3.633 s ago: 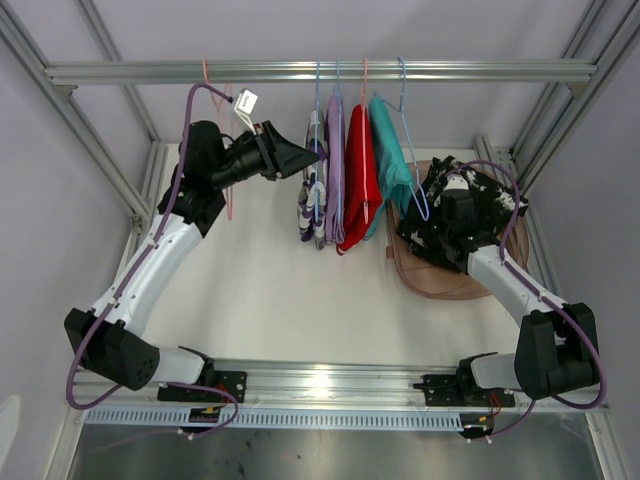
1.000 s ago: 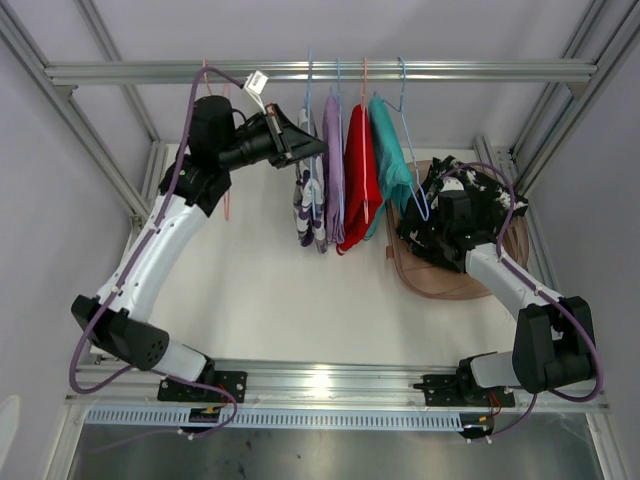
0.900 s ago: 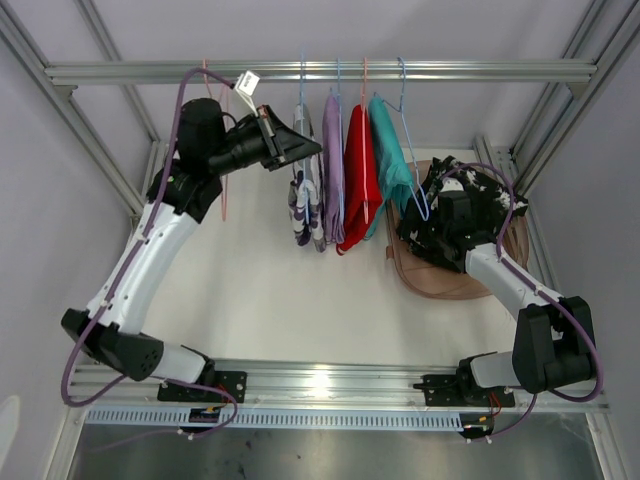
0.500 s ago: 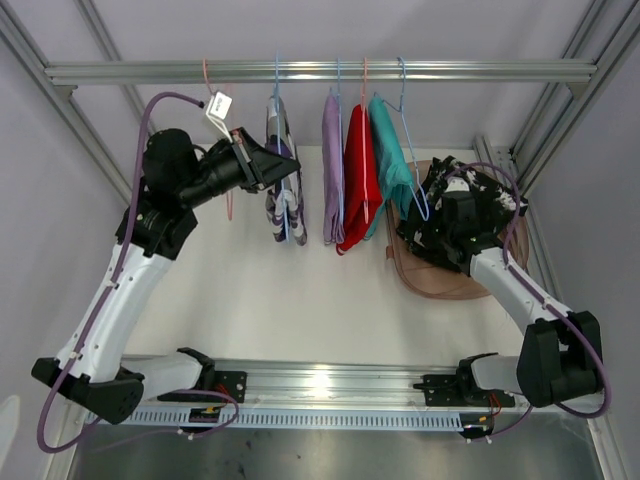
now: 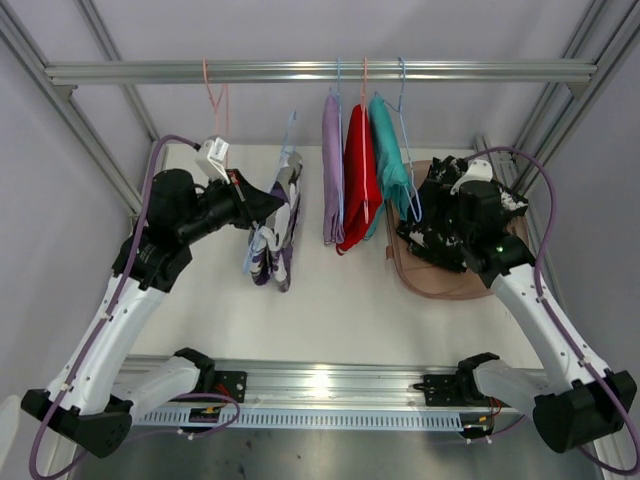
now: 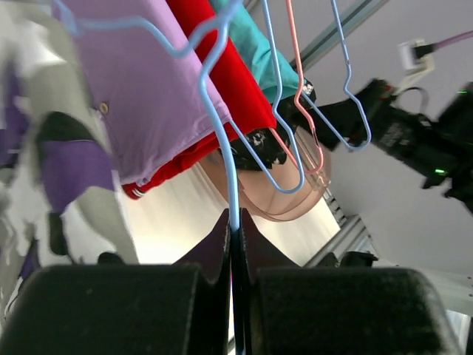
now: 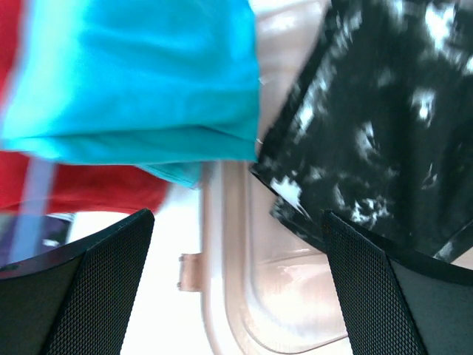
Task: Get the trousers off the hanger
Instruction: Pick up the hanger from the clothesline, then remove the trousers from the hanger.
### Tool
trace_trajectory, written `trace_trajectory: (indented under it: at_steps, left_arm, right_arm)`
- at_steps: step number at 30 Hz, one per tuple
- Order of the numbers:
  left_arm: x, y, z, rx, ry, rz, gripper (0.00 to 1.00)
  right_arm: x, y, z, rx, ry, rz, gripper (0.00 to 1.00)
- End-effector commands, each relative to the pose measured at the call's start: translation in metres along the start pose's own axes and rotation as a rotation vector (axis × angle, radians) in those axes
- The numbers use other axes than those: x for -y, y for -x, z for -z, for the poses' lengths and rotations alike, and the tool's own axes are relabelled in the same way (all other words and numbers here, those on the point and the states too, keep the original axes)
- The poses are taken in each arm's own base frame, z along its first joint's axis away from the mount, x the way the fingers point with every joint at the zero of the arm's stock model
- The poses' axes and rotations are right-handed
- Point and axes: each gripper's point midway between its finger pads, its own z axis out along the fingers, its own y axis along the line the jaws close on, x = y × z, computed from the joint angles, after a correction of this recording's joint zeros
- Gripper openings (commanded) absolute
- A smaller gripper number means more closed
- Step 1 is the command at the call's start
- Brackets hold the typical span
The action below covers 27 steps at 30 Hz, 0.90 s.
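Observation:
My left gripper is shut on the wire of a light-blue hanger that carries the purple-and-white patterned trousers. The hanger is off the rail, left of the rest. In the left wrist view the jaws pinch the hanger wire, with the patterned trousers at the left. Lilac, red and teal trousers hang on the rail. Black speckled trousers lie in a tan basket. My right gripper is open over the basket rim, holding nothing.
An empty pink hanger hangs on the rail at the left. A blue hanger carries the teal trousers. Metal frame posts stand at both sides, and a rail runs along the near edge.
My left arm has drawn the hanger with the patterned trousers leftward along the rail, then off it and down toward the near side. The right arm has risen well up over the basket.

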Motion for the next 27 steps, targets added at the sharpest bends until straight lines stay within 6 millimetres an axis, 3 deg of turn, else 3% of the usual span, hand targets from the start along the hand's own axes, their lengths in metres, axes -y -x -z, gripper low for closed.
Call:
trace_trajectory:
  at_steps: [1,5,7,13,18,20,24,27]
  left_arm:
    - [0.028,0.043,0.017,0.201,-0.102,-0.172,0.0]
    - [0.016,0.028,0.016,0.191,-0.083,-0.171,0.0]
    - [0.013,0.026,0.015,0.197,-0.078,-0.171,0.01]
    - [-0.006,0.006,0.003,0.162,-0.055,-0.158,0.0]
    - [-0.02,-0.008,-0.001,0.151,-0.033,-0.133,0.01]
    - [-0.025,-0.004,0.003,0.182,-0.001,-0.119,0.0]
    - [-0.034,0.001,0.01,0.244,0.051,-0.087,0.0]
    - [-0.048,0.0,0.015,0.287,0.12,-0.041,0.0]
  right_arm:
    - [-0.017,0.035,0.034,0.102,0.025,0.028,0.99]
    - [-0.049,0.055,0.064,0.182,0.105,0.078,1.0]
    - [-0.072,0.053,0.079,0.193,0.167,0.119,0.99]
    - [-0.094,0.061,0.105,0.239,0.165,0.171,0.99]
    - [-0.141,0.048,0.129,0.256,0.324,0.265,1.0]
    - [-0.156,0.04,0.136,0.256,0.382,0.307,0.99]
    - [-0.208,0.017,0.159,0.25,0.546,0.41,0.99]
    - [-0.222,0.0,0.147,0.222,0.51,0.48,0.99]
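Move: The camouflage trousers hang on the blue hanger whose wire the left fingers already hold; their middle is about 6 cm ahead of that hand and 12 below it. From there the purple trousers on the clothesline are some 12 cm ahead and 11 right, the red ones 12 ahead and 17 right. From the right hand the camouflage trousers lie roughly 30 cm left and 2 back, the teal trousers 9 left and 4 ahead. The camouflage trousers on the blue hanger are lowered some 6 cm towards the table by the left hand, shut on the wire throughout, which ends with a small shift left. Meanwhile the open right hand leaves the tray area, first rising about 10 cm, and sweeps left and back past the near side of the teal and red trousers, towards the camouflage pair, turning some 35 degrees counter-clockwise and tipping up. ##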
